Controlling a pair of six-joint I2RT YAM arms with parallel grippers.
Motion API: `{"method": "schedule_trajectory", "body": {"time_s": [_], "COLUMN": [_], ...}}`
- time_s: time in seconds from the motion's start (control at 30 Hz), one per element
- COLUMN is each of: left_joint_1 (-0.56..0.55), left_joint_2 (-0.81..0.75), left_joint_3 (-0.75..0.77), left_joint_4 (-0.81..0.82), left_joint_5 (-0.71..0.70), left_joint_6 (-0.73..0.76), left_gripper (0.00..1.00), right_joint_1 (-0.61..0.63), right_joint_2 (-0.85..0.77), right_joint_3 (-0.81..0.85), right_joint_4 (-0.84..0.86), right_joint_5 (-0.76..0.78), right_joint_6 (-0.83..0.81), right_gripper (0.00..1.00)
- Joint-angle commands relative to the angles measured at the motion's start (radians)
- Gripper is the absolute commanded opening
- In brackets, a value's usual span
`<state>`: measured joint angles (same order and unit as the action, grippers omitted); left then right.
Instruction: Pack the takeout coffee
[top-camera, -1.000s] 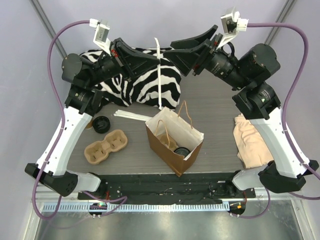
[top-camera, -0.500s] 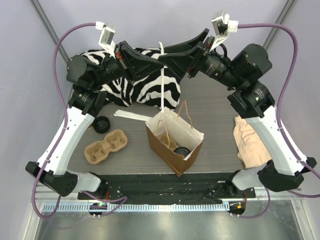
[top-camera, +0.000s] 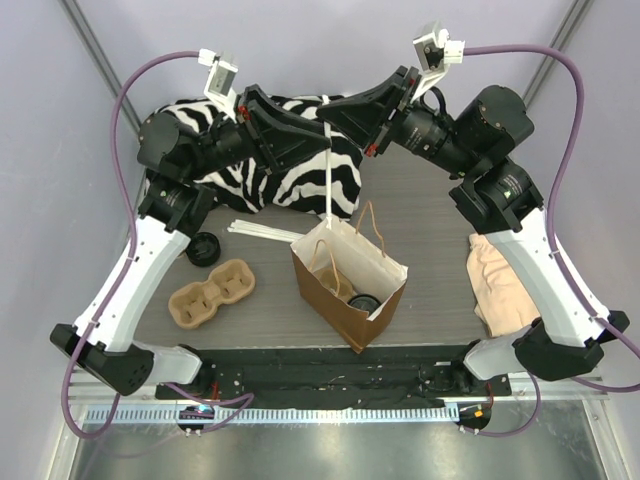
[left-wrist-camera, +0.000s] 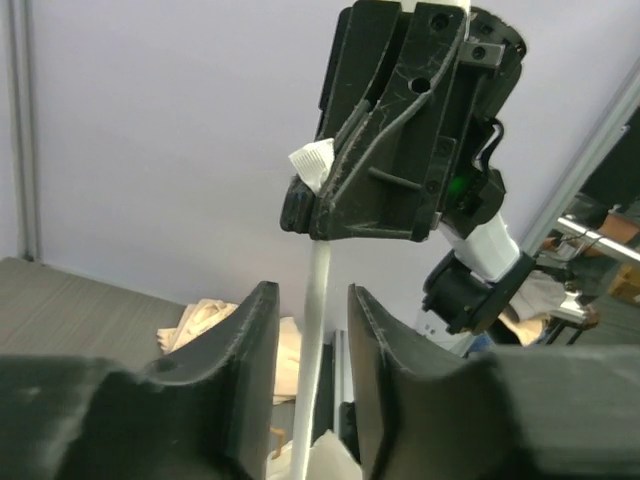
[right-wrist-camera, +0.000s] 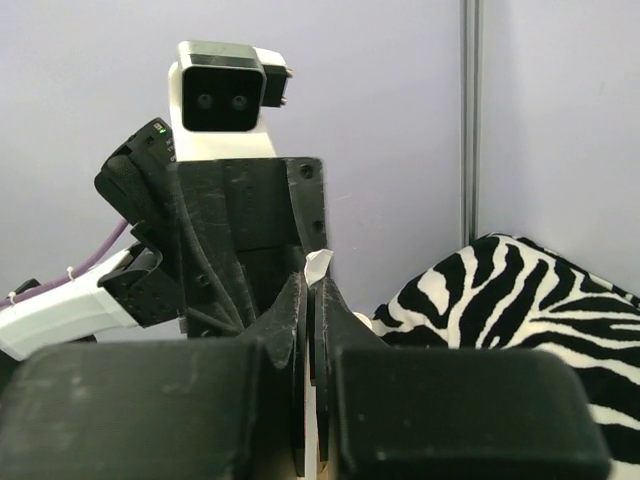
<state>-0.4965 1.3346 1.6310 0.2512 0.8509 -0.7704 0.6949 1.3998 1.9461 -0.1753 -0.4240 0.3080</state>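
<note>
A brown paper bag (top-camera: 335, 290) stands open at the table's front centre. Inside it shows the round black lid of the takeout coffee (top-camera: 363, 300); the cup's body is hidden by the bag wall. Above the bag a long white wrapped straw (top-camera: 328, 185) hangs upright. My right gripper (top-camera: 332, 112) is shut on the straw's top end (right-wrist-camera: 318, 267), flat pads pressed together (right-wrist-camera: 312, 285). My left gripper (top-camera: 322, 140) faces it, open; the straw (left-wrist-camera: 315, 330) passes between its fingers (left-wrist-camera: 312, 292) with a gap on each side.
A zebra-print cloth (top-camera: 290, 175) lies at the back. Several white straws (top-camera: 262, 231) lie left of the bag. A pulp cup carrier (top-camera: 210, 292) and a black lid (top-camera: 203, 248) sit at front left, and a beige cloth (top-camera: 505, 285) at the right edge.
My right gripper has closed onto the straw's top. My left gripper's jaws have parted from the straw. My left arm and the straw shifted slightly right, over the bag.
</note>
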Motion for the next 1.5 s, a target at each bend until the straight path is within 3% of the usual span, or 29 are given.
{"method": "schedule_trajectory", "body": {"time_s": [0.0, 0.1, 0.2, 0.33, 0.53, 0.97, 1.47], "left_joint_1": [-0.002, 0.027, 0.104, 0.240, 0.331, 0.365, 0.371], "left_joint_2": [-0.037, -0.069, -0.095, -0.124, -0.189, -0.268, -0.302], "left_joint_3": [0.021, 0.026, 0.024, 0.010, -0.062, -0.203, -0.280], "left_joint_4": [-0.111, -0.246, -0.311, -0.345, -0.362, -0.383, -0.380], "left_joint_5": [-0.033, -0.052, -0.030, 0.005, 0.005, -0.010, -0.023], "left_joint_6": [0.090, 0.178, 0.191, 0.189, 0.207, 0.227, 0.230], "left_gripper": [0.62, 0.92, 0.97, 0.99, 1.00, 1.00, 1.00], "right_joint_1": [0.008, 0.006, 0.006, 0.006, 0.008, 0.032, 0.069], "right_joint_2": [-0.021, -0.033, -0.050, -0.051, -0.056, -0.180, -0.211], "right_joint_3": [0.014, 0.039, 0.051, 0.065, 0.008, -0.419, -0.610], "right_joint_4": [-0.015, -0.078, -0.151, -0.274, -0.420, -0.227, -0.138], "right_joint_5": [0.016, 0.040, 0.053, 0.071, 0.047, 0.079, 0.091], "right_joint_6": [-0.036, -0.098, -0.156, -0.211, -0.207, -0.070, 0.022], "right_gripper": [0.01, 0.01, 0.01, 0.01, 0.01, 0.01, 0.01]}}
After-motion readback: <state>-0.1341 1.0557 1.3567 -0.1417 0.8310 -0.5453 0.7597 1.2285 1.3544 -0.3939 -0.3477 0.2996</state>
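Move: Below the right hand, which holds the straw upright by its top end, lies the paper bag: its middle is about 48 cm down, some 4 cm back and 5 cm to the right. The spare straws lie about 15 cm ahead and 11 cm left on the table, the spare cup carrier roughly level and 24 cm left. From the left hand, whose fingers are just starting to part around the straw, the bag is 2 cm back, 5 cm right and 45 cm below. Opening wide, the left fingers let go of the straw, and that hand swings about 11 cm left and a little forward, turning counter-clockwise, then sinks nearly 10 cm. The right hand keeps its pinch on the straw's top and lowers it almost straight down, some 25 cm, slowly at first, then faster, into the bag's open mouth, while the wrist tips the fingers about 35 degrees downward. ##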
